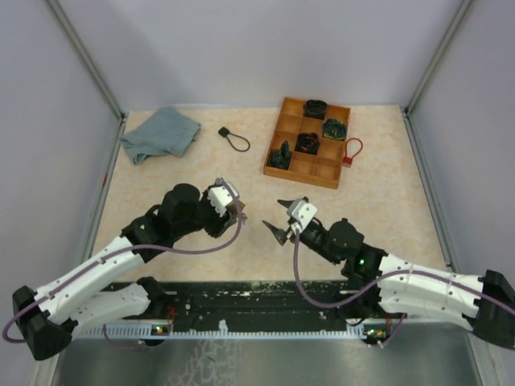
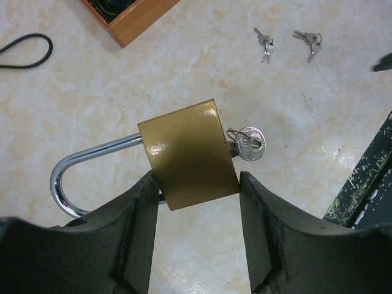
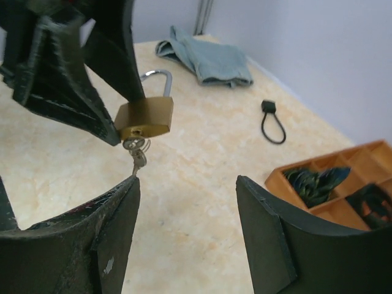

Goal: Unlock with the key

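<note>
My left gripper is shut on a brass padlock and holds it above the table, with the chrome shackle pointing left. A silver key sits in the keyhole on the lock's right side. In the right wrist view the padlock hangs between the left fingers. The key and a second one on its ring dangle below it. My right gripper is open and holds nothing. Its left fingertip is a little short of the dangling key. From above, the right gripper faces the left gripper across a small gap.
A wooden compartment tray with dark items stands at the back right, with a red loop beside it. A blue cloth and a black loop lie at the back left. Two loose key pairs lie on the table.
</note>
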`<state>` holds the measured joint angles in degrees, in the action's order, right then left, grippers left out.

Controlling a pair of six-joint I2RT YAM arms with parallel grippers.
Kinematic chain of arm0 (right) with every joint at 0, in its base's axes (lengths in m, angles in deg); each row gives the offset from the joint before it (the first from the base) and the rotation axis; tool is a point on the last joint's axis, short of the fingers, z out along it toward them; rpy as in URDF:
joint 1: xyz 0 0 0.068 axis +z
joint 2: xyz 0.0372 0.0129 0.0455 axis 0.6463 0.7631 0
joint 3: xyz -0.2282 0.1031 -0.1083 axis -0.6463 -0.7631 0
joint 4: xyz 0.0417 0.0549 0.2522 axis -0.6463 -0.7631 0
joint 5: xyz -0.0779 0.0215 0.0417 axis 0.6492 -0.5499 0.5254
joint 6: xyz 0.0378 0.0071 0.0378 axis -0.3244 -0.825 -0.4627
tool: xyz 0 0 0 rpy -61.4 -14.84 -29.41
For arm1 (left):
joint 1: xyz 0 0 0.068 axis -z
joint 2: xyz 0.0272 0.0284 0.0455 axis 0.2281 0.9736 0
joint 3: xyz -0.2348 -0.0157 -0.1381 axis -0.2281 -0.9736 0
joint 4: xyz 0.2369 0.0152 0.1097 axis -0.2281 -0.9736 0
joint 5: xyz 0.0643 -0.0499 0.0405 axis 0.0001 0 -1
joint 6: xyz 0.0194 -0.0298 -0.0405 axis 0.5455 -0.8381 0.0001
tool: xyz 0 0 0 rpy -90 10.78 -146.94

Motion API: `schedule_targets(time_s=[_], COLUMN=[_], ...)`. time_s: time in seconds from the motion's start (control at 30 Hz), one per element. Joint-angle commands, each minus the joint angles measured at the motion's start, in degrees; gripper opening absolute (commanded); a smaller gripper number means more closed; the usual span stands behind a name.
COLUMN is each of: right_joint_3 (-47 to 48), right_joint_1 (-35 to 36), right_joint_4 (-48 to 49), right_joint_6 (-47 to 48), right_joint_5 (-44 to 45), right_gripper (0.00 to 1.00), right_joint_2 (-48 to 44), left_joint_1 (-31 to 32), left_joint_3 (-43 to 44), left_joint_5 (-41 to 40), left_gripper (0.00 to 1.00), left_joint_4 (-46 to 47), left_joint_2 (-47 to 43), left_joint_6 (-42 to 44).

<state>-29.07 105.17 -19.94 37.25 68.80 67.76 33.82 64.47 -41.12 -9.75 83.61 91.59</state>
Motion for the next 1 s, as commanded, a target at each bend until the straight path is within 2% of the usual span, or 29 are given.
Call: schedule_targets(time_s=[0.0, 0.2, 0.43, 0.57, 0.73, 0.97], right_joint_3=[3.0, 1.0, 2.7, 2.8, 1.4, -0.2], right_joint_1=[-6.7, -15.1, -17.7, -18.2, -18.4, -18.5], right_joint_4=[0.2, 9.1, 10.9, 12.8, 15.8, 13.5], right_joint_6=[-20.6, -37.2, -49.3, -52.8, -54.8, -54.8], right_joint_5=[-8.2, -22.7, -27.3, -29.0, -30.1, -28.0], right_gripper=[0.64, 0.58, 0.49, 0.42, 0.32, 0.29], right_joint_2=[1.5, 4.4, 11.8, 15.0, 16.7, 16.2], left_joint_1=[0.9, 3.2, 9.9, 13.6, 15.0, 15.6], left_joint_3=[0.2, -1.9, -3.9, -3.5, -2.7, -2.9], left_joint_5=[1.0, -1.6, -10.2, -14.4, -17.4, -18.5], left_gripper=[0.00, 0.00, 0.00, 0.00, 0.00, 0.00], left_joint_4=[8.4, 11.5, 15.6, 16.5, 16.4, 17.5], left_joint_2=[-1.5, -1.3, -0.1, 2.2, 3.7, 3.5], left_joint_6=[2.4, 2.1, 4.3, 7.2, 9.8, 10.6])
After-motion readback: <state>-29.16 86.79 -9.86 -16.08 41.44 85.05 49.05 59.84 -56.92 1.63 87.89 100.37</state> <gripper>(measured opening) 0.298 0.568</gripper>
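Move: From the right hand, the key in the padlock lies about 7 cm left, 2 cm forward and 3 cm lower, with the brass padlock body 9 cm left, 4 cm forward and just as low. The loose keys lie roughly 10 cm right and 4 cm back, some 22 cm down; the tray's middle is 24 cm forward and 10 cm right, similarly low. From the left hand, holding the padlock, its key is 3 cm right, 1 cm back and 1 cm below. Down about 5 cm and left some 3 cm, after a small forward start, the right hand comes in on the key, rolling about 55 degrees clockwise as seen from behind it while its wide fingers narrow to under half their opening. The left hand keeps its grip on the padlock and carries it about 4 cm right to meet the right hand, a little lower, tilting roughly 15 degrees. ##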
